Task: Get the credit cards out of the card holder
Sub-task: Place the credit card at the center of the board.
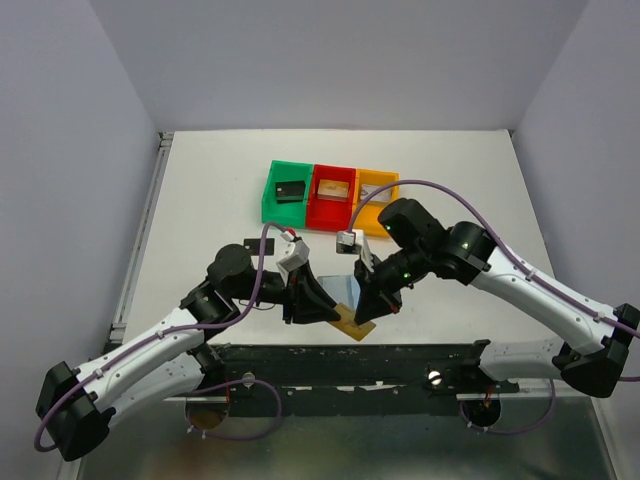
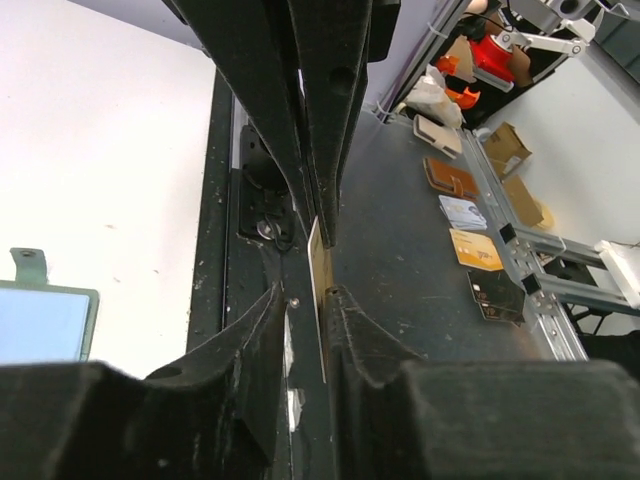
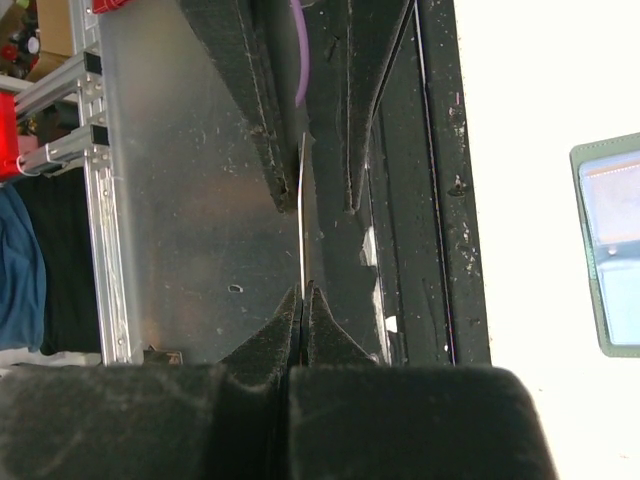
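Observation:
A golden-tan credit card (image 1: 352,323) hangs edge-on over the table's front edge, between both grippers. My right gripper (image 3: 303,290) is shut on its one end; the card (image 3: 301,200) runs from those fingertips as a thin line. My left gripper (image 2: 307,292) straddles the other end of the card (image 2: 318,255). Its jaws are narrow but apart, the card against one finger with a gap to the other. The card holder (image 1: 345,292) lies open on the table, light blue inside, just behind the grippers. It shows at the frame edge in both wrist views (image 2: 40,325) (image 3: 610,245).
Green (image 1: 288,190), red (image 1: 334,195) and yellow (image 1: 376,188) bins stand in a row at the table's middle back; the green one holds a black card. The dark front rail (image 1: 400,352) runs under the grippers. More cards (image 2: 475,250) lie on a surface beyond the table.

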You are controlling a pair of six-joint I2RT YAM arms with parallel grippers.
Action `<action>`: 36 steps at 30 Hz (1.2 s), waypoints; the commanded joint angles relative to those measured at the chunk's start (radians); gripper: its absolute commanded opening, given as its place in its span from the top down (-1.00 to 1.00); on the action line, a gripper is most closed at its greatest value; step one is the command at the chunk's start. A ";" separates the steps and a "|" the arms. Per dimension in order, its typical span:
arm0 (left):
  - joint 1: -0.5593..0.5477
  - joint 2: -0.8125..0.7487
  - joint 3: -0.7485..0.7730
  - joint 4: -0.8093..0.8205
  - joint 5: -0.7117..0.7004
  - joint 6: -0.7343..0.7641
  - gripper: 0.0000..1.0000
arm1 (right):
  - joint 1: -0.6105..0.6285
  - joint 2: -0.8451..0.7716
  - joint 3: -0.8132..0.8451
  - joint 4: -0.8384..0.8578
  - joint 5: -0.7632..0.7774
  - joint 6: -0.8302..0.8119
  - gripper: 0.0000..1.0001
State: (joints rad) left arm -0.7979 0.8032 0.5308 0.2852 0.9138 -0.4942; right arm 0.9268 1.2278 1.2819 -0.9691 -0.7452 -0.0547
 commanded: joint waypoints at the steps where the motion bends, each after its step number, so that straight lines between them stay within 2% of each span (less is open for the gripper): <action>1: -0.011 0.007 -0.006 0.052 0.042 -0.001 0.38 | 0.009 0.006 0.033 -0.023 0.024 -0.017 0.99; 6: -0.014 0.011 -0.008 0.051 0.046 -0.001 0.82 | 0.009 0.004 0.034 -0.022 0.043 -0.014 0.99; 8: -0.012 0.011 -0.012 0.055 0.043 -0.003 1.00 | 0.009 -0.001 0.033 -0.010 0.069 0.002 0.58; 9: -0.012 0.005 -0.020 0.063 0.036 -0.006 1.00 | 0.009 -0.007 0.031 0.001 0.101 0.022 0.38; 11: -0.014 -0.022 -0.041 0.077 -0.004 -0.014 1.00 | 0.007 -0.042 0.016 0.047 0.173 0.084 0.15; 13: -0.012 -0.071 -0.061 0.072 -0.082 -0.006 1.00 | 0.004 -0.088 -0.007 0.098 0.223 0.119 0.02; 17: 0.017 -0.176 -0.113 0.100 -0.255 -0.033 1.00 | -0.014 -0.224 -0.079 0.240 0.360 0.223 -0.04; 20: 0.064 -0.216 -0.161 0.181 -0.326 -0.116 1.00 | -0.025 -0.364 -0.231 0.464 0.519 0.323 -0.05; 22: 0.100 -0.231 -0.193 0.242 -0.352 -0.179 1.00 | -0.029 -0.457 -0.358 0.605 0.588 0.401 -0.24; 25: 0.140 -0.240 -0.222 0.266 -0.413 -0.239 1.00 | -0.039 -0.496 -0.424 0.641 0.656 0.469 -0.32; 32: 0.253 -0.190 -0.192 -0.065 -0.590 -0.273 1.00 | -0.042 -0.490 -0.480 0.635 0.635 0.503 -0.32; 36: 0.328 -0.112 -0.178 -0.176 -0.612 -0.297 1.00 | -0.040 -0.478 -0.504 0.641 0.615 0.515 -0.31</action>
State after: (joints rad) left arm -0.5365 0.6209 0.3290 0.2863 0.3962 -0.7433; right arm 0.8879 0.7448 0.8024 -0.3782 -0.1432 0.4244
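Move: The gold credit card is held up between the hands by the right fingers, its free end already between the left fingers. Its middle lies about 3 cm right and 2 cm back of the left hand point, and about 2 cm left and 1 cm back of the right's. From the left hand, the open card holder is some 14 cm ahead and 4 cm right, the black card about 29 cm ahead and 20 cm left, both some 21 cm below on the table. The gold card is pinched by the closing left fingers while the right still grips it; then the right fingers open and let go. The left hand carries it forward some 12 cm and 6 cm left, towards the black card, sinking late and turning about 45 degrees counter-clockwise; the emptied right hand draws forward and right, rising then sinking, and swings clockwise. ##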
